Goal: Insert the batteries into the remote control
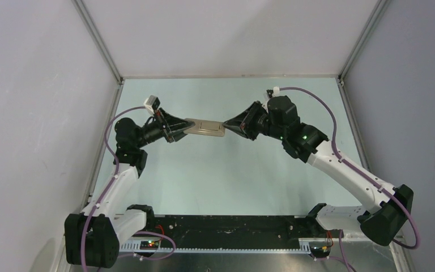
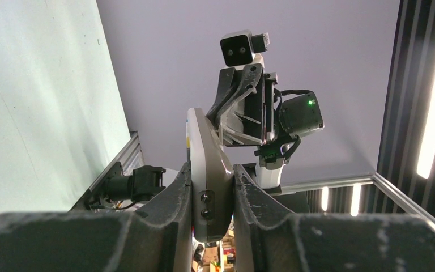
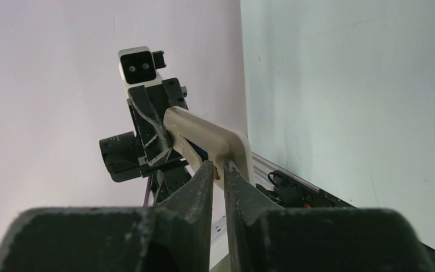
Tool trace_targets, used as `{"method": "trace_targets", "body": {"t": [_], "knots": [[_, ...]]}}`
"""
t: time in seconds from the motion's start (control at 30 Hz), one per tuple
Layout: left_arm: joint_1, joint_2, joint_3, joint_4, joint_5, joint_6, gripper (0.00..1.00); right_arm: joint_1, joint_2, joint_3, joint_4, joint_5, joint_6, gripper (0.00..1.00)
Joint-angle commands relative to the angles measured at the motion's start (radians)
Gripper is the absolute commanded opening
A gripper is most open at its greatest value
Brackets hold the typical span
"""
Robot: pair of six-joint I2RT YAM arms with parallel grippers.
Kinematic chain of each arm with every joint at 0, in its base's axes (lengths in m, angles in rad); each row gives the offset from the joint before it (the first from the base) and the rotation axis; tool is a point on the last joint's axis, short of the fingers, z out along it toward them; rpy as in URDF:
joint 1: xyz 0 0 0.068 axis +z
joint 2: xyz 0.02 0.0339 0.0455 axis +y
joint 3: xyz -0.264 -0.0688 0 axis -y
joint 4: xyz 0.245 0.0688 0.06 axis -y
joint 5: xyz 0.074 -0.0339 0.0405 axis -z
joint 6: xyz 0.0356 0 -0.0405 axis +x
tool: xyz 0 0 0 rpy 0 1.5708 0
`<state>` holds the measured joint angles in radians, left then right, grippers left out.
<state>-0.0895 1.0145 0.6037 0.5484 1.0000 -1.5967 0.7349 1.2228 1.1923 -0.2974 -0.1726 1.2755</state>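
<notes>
The remote control (image 1: 205,127) hangs in mid-air between the two arms, tan and slim, lying roughly level. My left gripper (image 1: 182,129) is shut on its left end; in the left wrist view the remote (image 2: 207,164) stands edge-on between the fingers (image 2: 175,198). My right gripper (image 1: 226,126) meets the other end. In the right wrist view its jaws (image 3: 219,164) are nearly together, with a thin slit, and their tips sit on the remote's (image 3: 215,139) end edge. A sliver of bright blue (image 3: 201,152) shows under the remote. The dark battery shows in the remote's open compartment.
The pale green table (image 1: 232,181) lies below the raised arms, enclosed by white walls and an aluminium frame (image 1: 99,45). A black rail (image 1: 226,226) runs along the near edge between the arm bases.
</notes>
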Motion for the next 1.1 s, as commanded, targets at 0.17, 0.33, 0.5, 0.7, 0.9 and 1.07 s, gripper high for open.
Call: {"method": "trace_targets", "body": {"t": [0.17,0.33,0.5,0.7,0.9,1.07], "knots": [[-0.009,-0.013,0.012,0.062,0.025,-0.003,0.00,-0.009,-0.025,0.000,-0.052,0.040,-0.034,0.22],[-0.009,-0.011,0.001,0.062,0.033,0.028,0.00,-0.009,-0.058,0.002,-0.030,0.056,-0.068,0.34],[-0.010,-0.003,-0.004,0.062,0.047,0.062,0.00,-0.003,-0.083,0.001,-0.042,0.067,-0.127,0.35],[-0.011,0.017,-0.018,0.062,0.096,0.126,0.00,0.047,-0.100,0.003,-0.080,0.101,-0.212,0.35],[-0.017,0.024,-0.050,0.062,0.130,0.192,0.00,0.089,-0.084,0.028,-0.147,0.100,-0.252,0.38],[-0.019,0.034,-0.061,0.062,0.129,0.193,0.00,0.092,-0.077,0.029,-0.180,0.097,-0.245,0.40]]}}
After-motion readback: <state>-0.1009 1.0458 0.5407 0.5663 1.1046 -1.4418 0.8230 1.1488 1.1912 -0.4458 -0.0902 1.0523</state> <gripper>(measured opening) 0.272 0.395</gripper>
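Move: The battery cover on the back of the remote lies about 5 cm to the right hand's left, 1 cm back and roughly level, its near end right by the fingertips. The remote's middle is some 7 cm to the right hand's left and 1 cm back; the left hand grips the far end about 12 cm to the left. From the left hand, the cover is about 7 cm to the right, 1 cm back and level. Rightward and about 1 cm down at first, the right fingertips leave the cover's near end, rise roughly 2 cm as they part a little, then draw back some 4 cm while sinking again, the wrist rolling about 10 degrees. The left hand keeps its grip and late on lowers the remote about 4 cm, easing it back and turning it slightly clockwise. ##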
